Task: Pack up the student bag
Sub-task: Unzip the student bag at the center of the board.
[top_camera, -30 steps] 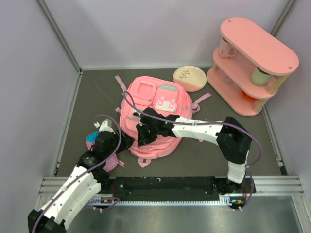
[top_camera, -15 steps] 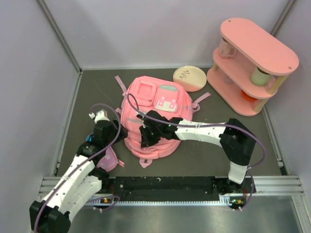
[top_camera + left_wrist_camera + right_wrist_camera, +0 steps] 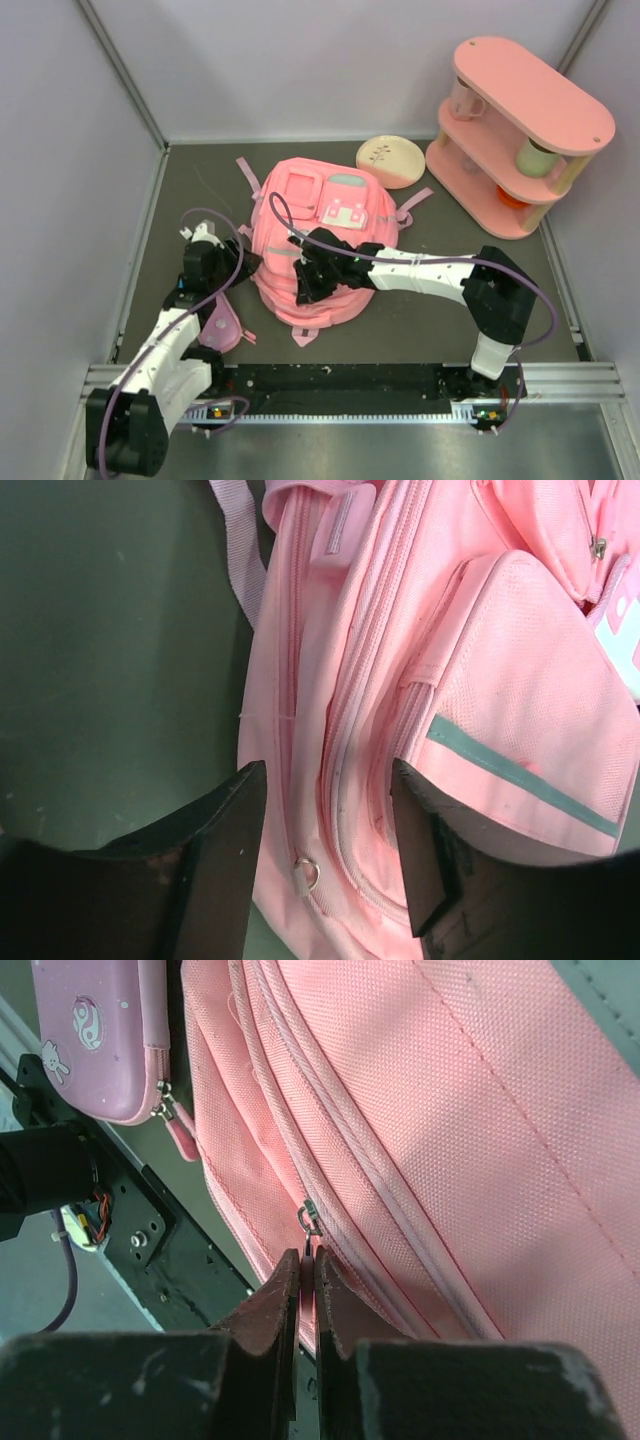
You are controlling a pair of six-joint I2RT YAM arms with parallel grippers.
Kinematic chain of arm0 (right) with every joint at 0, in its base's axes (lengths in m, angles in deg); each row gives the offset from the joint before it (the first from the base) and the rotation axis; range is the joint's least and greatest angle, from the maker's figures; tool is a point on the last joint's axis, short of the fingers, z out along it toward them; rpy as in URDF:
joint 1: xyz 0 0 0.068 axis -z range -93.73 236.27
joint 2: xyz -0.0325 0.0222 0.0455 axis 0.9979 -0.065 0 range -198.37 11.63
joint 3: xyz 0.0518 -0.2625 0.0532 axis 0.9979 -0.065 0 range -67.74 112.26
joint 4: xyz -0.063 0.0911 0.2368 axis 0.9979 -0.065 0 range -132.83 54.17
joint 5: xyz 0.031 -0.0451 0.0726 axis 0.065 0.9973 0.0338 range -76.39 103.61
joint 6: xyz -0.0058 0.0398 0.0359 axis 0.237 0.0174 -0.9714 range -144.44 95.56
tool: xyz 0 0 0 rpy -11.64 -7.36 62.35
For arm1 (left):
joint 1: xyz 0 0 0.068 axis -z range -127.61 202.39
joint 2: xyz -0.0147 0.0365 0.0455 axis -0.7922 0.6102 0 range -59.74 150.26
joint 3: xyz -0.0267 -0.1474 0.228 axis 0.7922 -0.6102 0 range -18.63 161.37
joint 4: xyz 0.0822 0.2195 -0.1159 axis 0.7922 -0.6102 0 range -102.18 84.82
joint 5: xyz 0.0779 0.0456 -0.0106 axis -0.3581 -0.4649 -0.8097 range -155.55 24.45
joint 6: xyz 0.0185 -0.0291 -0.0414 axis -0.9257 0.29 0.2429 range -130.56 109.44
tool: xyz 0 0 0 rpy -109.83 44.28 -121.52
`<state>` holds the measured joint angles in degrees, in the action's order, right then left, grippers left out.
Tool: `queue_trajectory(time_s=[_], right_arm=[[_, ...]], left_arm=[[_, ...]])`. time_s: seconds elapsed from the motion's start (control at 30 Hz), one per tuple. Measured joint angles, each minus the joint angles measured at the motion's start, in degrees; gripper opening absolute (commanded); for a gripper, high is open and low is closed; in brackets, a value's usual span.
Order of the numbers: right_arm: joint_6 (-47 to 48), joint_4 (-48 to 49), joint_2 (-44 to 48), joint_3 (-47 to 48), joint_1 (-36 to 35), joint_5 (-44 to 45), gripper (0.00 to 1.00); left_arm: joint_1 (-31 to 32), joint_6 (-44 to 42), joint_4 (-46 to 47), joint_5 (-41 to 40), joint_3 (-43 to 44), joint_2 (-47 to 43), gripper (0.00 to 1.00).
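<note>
The student bag (image 3: pixel 300 190) lies flat mid-table, a pink backpack with its front pockets up. My right gripper (image 3: pixel 306 284) is over its near end, shut on a zipper pull (image 3: pixel 309 1222) of the bag (image 3: pixel 450 1090); the right gripper (image 3: pixel 308 1256) pinches the tab between its tips. My left gripper (image 3: pixel 247 262) is at the bag's left side, open. In the left wrist view the left gripper (image 3: pixel 328 780) has one finger on each side of the bag's (image 3: pixel 500 680) side seam. A small zipper ring (image 3: pixel 305 872) shows between them, ungripped.
A small pink pouch (image 3: pixel 222 325) (image 3: pixel 95 1035) lies by the left arm near the table's front edge. A round beige plate (image 3: pixel 390 161) and a pink two-tier shelf (image 3: pixel 520 130) holding cups stand at the back right. Grey walls enclose the table.
My left arm has swung back and left, then brought its open gripper to the bag's left side. My right gripper has shifted slightly to the right, still shut on the pull.
</note>
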<state>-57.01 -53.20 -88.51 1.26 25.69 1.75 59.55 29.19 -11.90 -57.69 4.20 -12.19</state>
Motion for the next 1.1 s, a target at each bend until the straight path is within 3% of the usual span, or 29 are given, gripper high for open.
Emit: queue_trajectory(time_s=[0.03,0.1,0.2,0.33,0.73,1.1], right_arm=[[0.0,-0.1,0.0,0.0,0.0,0.0,0.0],[0.0,-0.2,0.0,0.0,0.0,0.1,0.0],[0.2,-0.2,0.0,0.1,0.0,0.2,0.0],[0.2,-1.1,0.0,1.0,-0.1,0.3,0.0],[-0.8,-2.0,-4.3,7.0,-1.7,0.7,0.0],[-1.6,-2.8,-8.9,12.6,-3.1,0.6,0.0]], left_arm=[[-0.4,0.3,1.6,1.2,-0.3,1.4,0.46],[-0.8,0.9,4.5,3.5,-0.5,3.8,0.27],[-0.9,1.4,7.7,6.3,-0.6,5.5,0.12],[-1.3,1.6,9.5,8.3,-0.7,6.8,0.0],[-1.6,5.4,16.2,12.4,-6.2,3.9,0.0],[-1.6,6.6,13.6,12.0,-7.7,-3.2,0.0]])
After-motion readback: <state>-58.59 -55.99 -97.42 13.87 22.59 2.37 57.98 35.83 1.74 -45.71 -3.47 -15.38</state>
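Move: The left gripper, open, has the bag's left edge beside the zipper about 1 cm ahead, 2 cm to its right and 1 cm below. The zipper pull, already between the right fingers, sits about 10 cm to the left gripper's right and 9 cm back; the pencil case lies some 9 cm left, 12 cm back and 7 cm lower. From the right gripper, that bag edge is about 9 cm left, 10 cm ahead and 1 cm up. Bring the left gripper about 3 cm right and slightly forward onto the bag's left edge, rolling its left side down some 10 degrees, and shut the fingers on the fabric; then ease it back 2 cm and up 1 cm, keeping the pinch. Hold the right gripper still until that pinch is made, then draw the zipper pull about 5 cm left along the seam towards the left gripper, fingers staying shut. ##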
